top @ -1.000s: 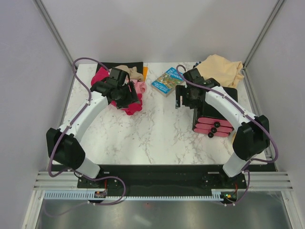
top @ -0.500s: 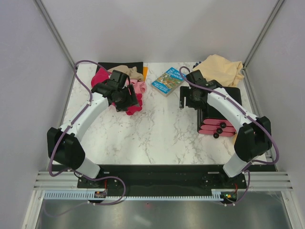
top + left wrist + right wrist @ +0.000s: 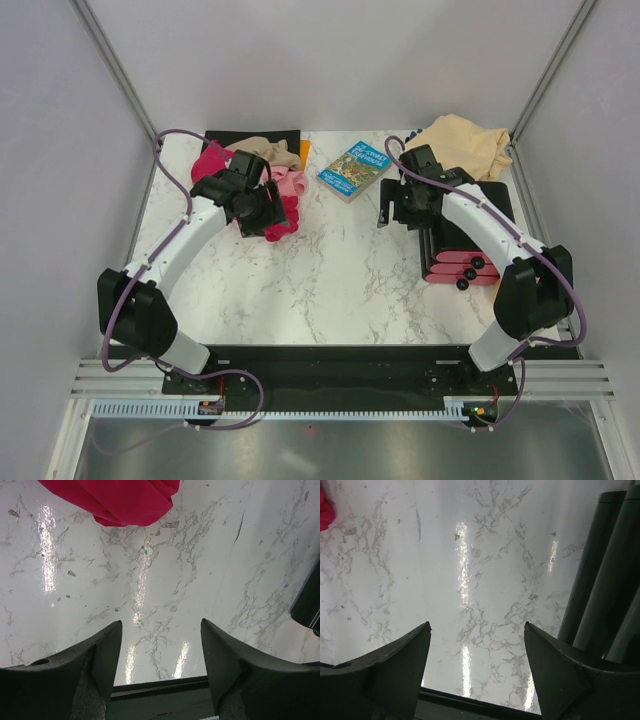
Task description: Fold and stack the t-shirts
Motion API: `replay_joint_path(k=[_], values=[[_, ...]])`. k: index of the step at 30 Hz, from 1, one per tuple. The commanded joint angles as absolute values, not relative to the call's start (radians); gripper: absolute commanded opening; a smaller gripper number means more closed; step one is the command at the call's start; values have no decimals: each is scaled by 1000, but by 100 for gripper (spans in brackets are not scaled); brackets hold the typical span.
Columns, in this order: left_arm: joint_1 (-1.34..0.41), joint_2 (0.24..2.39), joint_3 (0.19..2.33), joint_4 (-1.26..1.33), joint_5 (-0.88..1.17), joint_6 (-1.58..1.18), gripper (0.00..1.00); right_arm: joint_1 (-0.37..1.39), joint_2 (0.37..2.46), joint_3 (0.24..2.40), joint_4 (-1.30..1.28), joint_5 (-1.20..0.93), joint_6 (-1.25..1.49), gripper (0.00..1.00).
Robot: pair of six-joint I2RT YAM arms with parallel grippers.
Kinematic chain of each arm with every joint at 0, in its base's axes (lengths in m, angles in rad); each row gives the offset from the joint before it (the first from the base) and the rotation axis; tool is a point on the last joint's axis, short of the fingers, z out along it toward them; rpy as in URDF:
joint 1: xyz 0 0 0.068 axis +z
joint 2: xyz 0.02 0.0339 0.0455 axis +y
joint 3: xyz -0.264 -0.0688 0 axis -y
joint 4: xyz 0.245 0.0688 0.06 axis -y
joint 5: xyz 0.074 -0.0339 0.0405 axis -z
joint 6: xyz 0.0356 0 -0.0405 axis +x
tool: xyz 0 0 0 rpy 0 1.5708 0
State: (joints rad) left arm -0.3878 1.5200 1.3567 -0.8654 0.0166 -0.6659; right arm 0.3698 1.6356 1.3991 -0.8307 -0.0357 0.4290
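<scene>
A heap of t-shirts lies at the back left: crimson red (image 3: 211, 161), pink (image 3: 292, 183) and tan-brown (image 3: 272, 150). A pale peach-cream t-shirt (image 3: 464, 141) is bunched in the back right corner. My left gripper (image 3: 266, 208) hovers over the heap's near edge, open. In the left wrist view the crimson cloth (image 3: 115, 499) lies beyond the empty left gripper (image 3: 161, 630), with bare marble between the fingers. My right gripper (image 3: 391, 208) stands open over the marble right of centre. The right gripper (image 3: 477, 630) holds nothing.
A blue illustrated book (image 3: 353, 168) lies at the back centre. A black drawer unit stands under the right arm, with pink drawer fronts and black knobs (image 3: 461, 269). A black mat (image 3: 226, 136) sits behind the heap. Walls close in on three sides.
The right arm has swung a little to the right and back, and the black drawer unit under it sits further right. The left gripper shifted slightly over the heap. Both stay open.
</scene>
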Motion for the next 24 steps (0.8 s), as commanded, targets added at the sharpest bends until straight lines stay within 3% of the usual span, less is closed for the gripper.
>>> replay_joint_path(k=[1,7,14,24], values=[[-383,1468,1338,-856,-25,-689,72,368,1606,1459,-752,-149,417,83],[-382,1450,1319,-859,-20,-696,72,370,1601,1532,-697,-233,429,83],[-382,1336,1333,-922,-60,-744,72,370,1569,1415,-505,-357,552,83],[-382,990,1063,-954,-107,-813,72,368,1775,1531,-430,-420,575,81]])
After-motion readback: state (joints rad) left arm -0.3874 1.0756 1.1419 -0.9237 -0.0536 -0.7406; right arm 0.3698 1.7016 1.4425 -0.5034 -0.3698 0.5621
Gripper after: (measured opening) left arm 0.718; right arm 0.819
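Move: From the right hand, the middle of the red t-shirt lies about 37 cm to the left and 13 cm ahead, some 13 cm lower. The pink t-shirt beside it is about 30 cm left and 17 cm ahead; the book is only about 10 cm left and 20 cm ahead; the black box stands roughly 17 cm to the right, about level. From the left hand, the red t-shirt's middle is about 15 cm ahead and 6 cm left, some 15 cm below. Swinging left and up away from the black box, the open, empty right hand travels about 8 cm left towards the red t-shirt, with a lesser reach forward; it climbs over 6 cm, then dips a little, rolling its fingertips some 25 degrees leftward. The left hand, also open, lingers, then clears out, back about 7 cm with smaller shifts up and left, away from the shirts. ##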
